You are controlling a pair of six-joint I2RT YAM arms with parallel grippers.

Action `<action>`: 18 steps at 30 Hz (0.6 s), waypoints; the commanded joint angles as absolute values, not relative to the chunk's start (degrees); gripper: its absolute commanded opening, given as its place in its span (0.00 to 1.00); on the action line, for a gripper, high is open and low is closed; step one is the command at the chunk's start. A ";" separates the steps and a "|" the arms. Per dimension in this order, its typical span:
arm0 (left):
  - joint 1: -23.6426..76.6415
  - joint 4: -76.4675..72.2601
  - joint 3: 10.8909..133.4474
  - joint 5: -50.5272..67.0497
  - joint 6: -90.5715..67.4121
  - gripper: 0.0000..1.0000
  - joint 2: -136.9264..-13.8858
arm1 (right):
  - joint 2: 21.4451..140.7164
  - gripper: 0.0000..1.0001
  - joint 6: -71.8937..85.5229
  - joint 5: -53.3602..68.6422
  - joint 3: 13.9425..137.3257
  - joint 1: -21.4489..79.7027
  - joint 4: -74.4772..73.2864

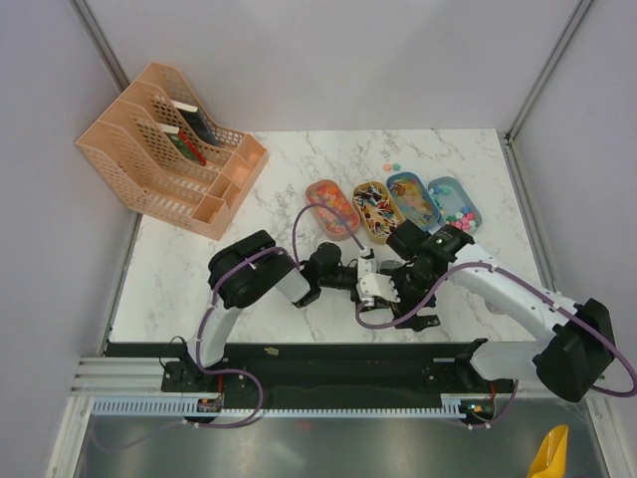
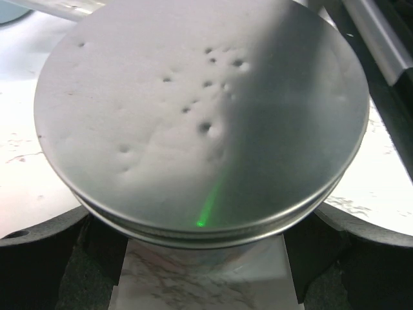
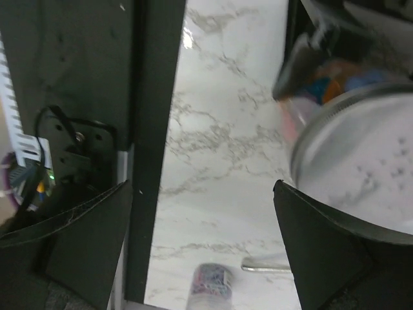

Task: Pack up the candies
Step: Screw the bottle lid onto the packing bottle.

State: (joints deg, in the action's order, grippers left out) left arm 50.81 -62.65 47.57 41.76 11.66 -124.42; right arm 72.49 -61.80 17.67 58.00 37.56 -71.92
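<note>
The candies lie in four oval trays at the back: two orange [image 1: 333,207] [image 1: 373,211] and two blue [image 1: 413,199] [image 1: 454,204]. A few loose candies [image 1: 390,161] sit behind them. My left gripper [image 1: 370,284] [image 2: 203,258] is shut on the small clear jar, whose dimpled grey lid [image 2: 193,116] fills the left wrist view; the clear body spans the gap between the fingers. In the right wrist view the jar [image 3: 361,155] shows coloured candies [image 3: 335,77] inside. My right gripper [image 1: 410,299] [image 3: 203,194] is open beside the jar, over bare marble.
A peach file organiser [image 1: 174,149] stands at the back left. A small blurred coloured piece [image 3: 210,284] and a metal strip [image 3: 264,263] lie on the marble below the right gripper. The black table edge [image 3: 155,129] runs to the left of it.
</note>
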 commanded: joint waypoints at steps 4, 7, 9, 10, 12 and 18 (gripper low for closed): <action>50.01 -46.58 46.50 36.03 7.91 0.02 -129.11 | 70.41 0.98 -50.11 27.16 64.93 40.08 -70.85; 49.92 -46.32 46.32 35.95 8.17 0.02 -129.02 | 68.30 0.98 -49.92 23.31 68.01 40.08 -68.56; 49.92 -46.32 46.58 35.86 8.26 0.02 -129.11 | 66.10 0.98 -52.28 19.19 68.20 39.90 -66.02; 49.92 -46.23 46.58 35.95 8.09 0.02 -129.37 | 64.70 0.98 -56.12 18.38 67.16 39.82 -65.05; 50.01 -46.14 47.02 36.21 8.00 0.02 -129.46 | 63.55 0.98 -60.27 17.76 65.23 39.11 -62.24; 50.01 -46.06 46.58 35.86 8.44 0.02 -129.02 | 64.86 0.98 -70.66 21.00 60.47 36.48 -59.77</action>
State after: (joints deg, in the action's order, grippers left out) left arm 50.59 -61.80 48.86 40.60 11.62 -124.90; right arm 63.16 -63.81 19.42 61.80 37.65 -62.46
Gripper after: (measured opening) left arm 0.910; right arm 0.982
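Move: The lid, already on the packing bottle between the left fingers, lies about 8 cm ahead of the right hand and 6 cm to its left, roughly level with it. The scoop lies about 10 cm ahead of the right hand, 7 cm to its right and 8 cm lower; the lollipop box is 22 cm ahead, 8 cm left and 7 cm lower. From the left hand, the lid sits about 4 cm above and 1 cm to its right. The lidded bottle stays held between the left fingers, which ease forward barely 1 cm. The open right hand, after a short backward dip, climbs some 7 cm while swinging left and forward about 4 cm each, back up over lid height, then begins to sink. Its wrist tilts roughly 25 degrees, swinging the fingertips forward and left towards the lid. ##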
